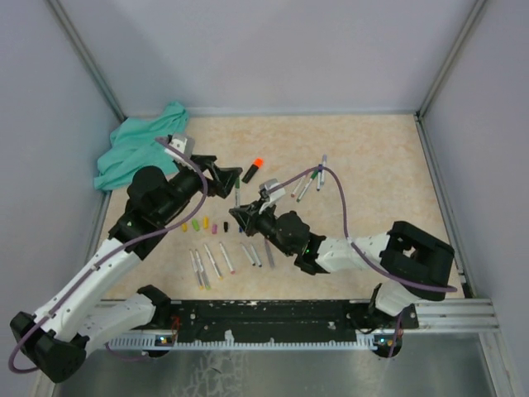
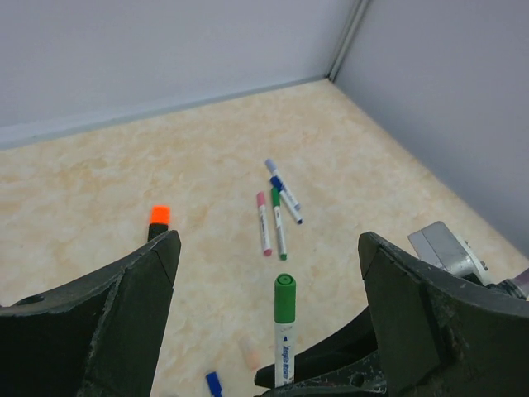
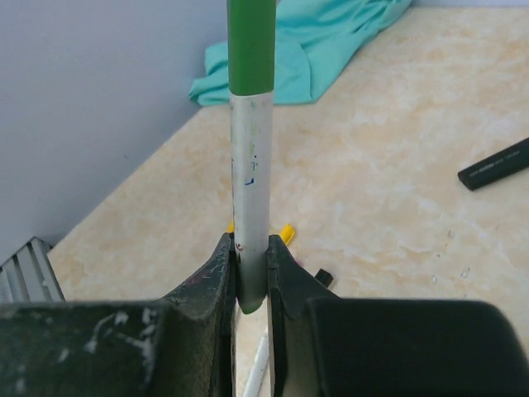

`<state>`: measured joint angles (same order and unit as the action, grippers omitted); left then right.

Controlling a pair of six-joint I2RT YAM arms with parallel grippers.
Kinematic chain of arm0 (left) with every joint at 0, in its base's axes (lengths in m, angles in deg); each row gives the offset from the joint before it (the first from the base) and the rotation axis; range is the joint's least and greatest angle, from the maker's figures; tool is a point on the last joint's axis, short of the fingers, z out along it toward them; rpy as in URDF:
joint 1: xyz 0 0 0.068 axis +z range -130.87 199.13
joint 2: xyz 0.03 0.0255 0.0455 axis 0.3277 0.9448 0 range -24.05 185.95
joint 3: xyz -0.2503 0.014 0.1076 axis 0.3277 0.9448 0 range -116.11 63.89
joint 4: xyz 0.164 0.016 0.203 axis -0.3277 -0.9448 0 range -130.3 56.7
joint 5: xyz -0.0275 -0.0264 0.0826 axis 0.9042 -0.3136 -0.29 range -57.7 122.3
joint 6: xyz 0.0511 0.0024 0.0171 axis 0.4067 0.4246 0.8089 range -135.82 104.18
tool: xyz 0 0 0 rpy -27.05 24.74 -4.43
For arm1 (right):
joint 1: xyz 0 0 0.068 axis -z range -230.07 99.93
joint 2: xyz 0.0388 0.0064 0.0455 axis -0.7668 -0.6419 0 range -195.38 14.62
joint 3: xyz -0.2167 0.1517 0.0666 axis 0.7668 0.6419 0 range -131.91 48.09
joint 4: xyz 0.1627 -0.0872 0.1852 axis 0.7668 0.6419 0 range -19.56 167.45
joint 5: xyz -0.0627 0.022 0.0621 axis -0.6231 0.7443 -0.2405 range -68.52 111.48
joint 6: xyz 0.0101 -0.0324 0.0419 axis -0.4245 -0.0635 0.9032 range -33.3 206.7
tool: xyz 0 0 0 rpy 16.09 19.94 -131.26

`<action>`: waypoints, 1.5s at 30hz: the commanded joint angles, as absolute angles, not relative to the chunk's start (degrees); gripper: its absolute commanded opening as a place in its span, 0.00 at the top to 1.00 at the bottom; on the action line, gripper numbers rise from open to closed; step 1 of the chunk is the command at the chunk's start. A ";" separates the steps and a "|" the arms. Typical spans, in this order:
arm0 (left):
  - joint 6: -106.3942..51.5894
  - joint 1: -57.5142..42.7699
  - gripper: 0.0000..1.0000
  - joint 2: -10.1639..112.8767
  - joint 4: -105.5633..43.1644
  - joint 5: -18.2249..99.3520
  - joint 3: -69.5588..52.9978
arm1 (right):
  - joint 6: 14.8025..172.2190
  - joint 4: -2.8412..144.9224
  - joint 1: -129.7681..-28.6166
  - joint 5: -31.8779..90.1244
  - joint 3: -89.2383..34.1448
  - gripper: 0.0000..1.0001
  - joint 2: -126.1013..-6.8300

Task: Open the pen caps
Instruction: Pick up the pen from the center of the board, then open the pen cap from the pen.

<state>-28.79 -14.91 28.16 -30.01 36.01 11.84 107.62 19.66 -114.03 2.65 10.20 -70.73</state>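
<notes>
A white pen with a green cap stands clamped by its lower barrel in my right gripper, which is shut on it. In the left wrist view that green cap sits between the wide-open fingers of my left gripper, touching neither one. From above, the left gripper faces the right gripper with the pen spanning the gap between them. Loose caps lie in a row: yellow, green, yellow, pink, black.
Several bare pen barrels lie in a row near the front. Capped pens and an orange-capped highlighter lie farther back. A teal cloth is bunched in the back left corner. Grey walls enclose the table.
</notes>
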 commanded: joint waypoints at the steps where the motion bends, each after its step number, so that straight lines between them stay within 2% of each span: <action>1: -23.38 -13.45 0.08 25.01 -31.04 30.77 14.39 | 108.27 14.69 -113.37 5.73 8.14 1.00 -71.61; 6: -21.29 -13.17 0.05 22.65 -29.13 30.21 17.45 | 109.46 11.12 -113.29 2.78 13.74 1.00 -69.73; 10: -24.59 -11.49 0.10 26.85 -29.18 39.18 16.64 | 107.61 12.85 -113.26 3.31 14.27 1.00 -68.81; 15: -30.04 -6.53 0.10 29.94 -24.69 54.65 17.84 | 107.76 12.09 -112.56 3.63 15.37 1.00 -69.13; 18: -30.87 -5.22 0.17 33.57 -25.58 60.79 16.05 | 107.97 11.69 -112.22 4.08 15.75 1.00 -68.96; 20: -30.75 -4.88 0.25 35.36 -26.90 62.83 15.11 | 108.23 11.65 -111.87 4.42 16.10 1.00 -68.73; 28: -31.15 -4.69 0.29 40.05 -27.59 70.45 13.74 | 110.07 10.43 -110.45 7.19 17.01 1.00 -68.36; 32: -31.43 -4.69 0.34 41.73 -27.68 73.03 13.30 | 110.08 10.50 -110.44 8.05 16.42 1.00 -68.90; 39: -31.44 -4.69 0.55 43.71 -28.37 75.34 12.31 | 110.10 10.15 -110.49 9.18 16.06 1.00 -69.44; 45: -30.42 -4.69 0.85 43.40 -28.47 73.94 12.08 | 110.55 10.52 -110.29 10.38 14.44 1.00 -72.49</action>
<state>-31.57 -4.95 43.78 -29.10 74.15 14.04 110.47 14.33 -110.93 9.19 17.26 -71.07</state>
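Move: About 7 cm below the left hand and 3 cm to its right, level with it fore and aft, is the green cap of the pen that the right hand already holds upright by its lower end; from the right hand that cap is some 8 cm above and 2 cm ahead. On the table, roughly 35 cm below the left hand, a blue cap lies 7 cm ahead and 3 cm right, a black cap 7 cm ahead and 2 cm left, and the black-orange highlighter 30 cm ahead and 6 cm right. Sinking about 10 cm in all, the left hand first sways some 3 cm left, then swings back right to the green cap, turning roughly 30 degrees clockwise and tipping nose-down as its open fingers close round the cap from both sides. The right hand keeps its pinch on the pen's lower end, lowering it about 3 cm and easing slightly right. ##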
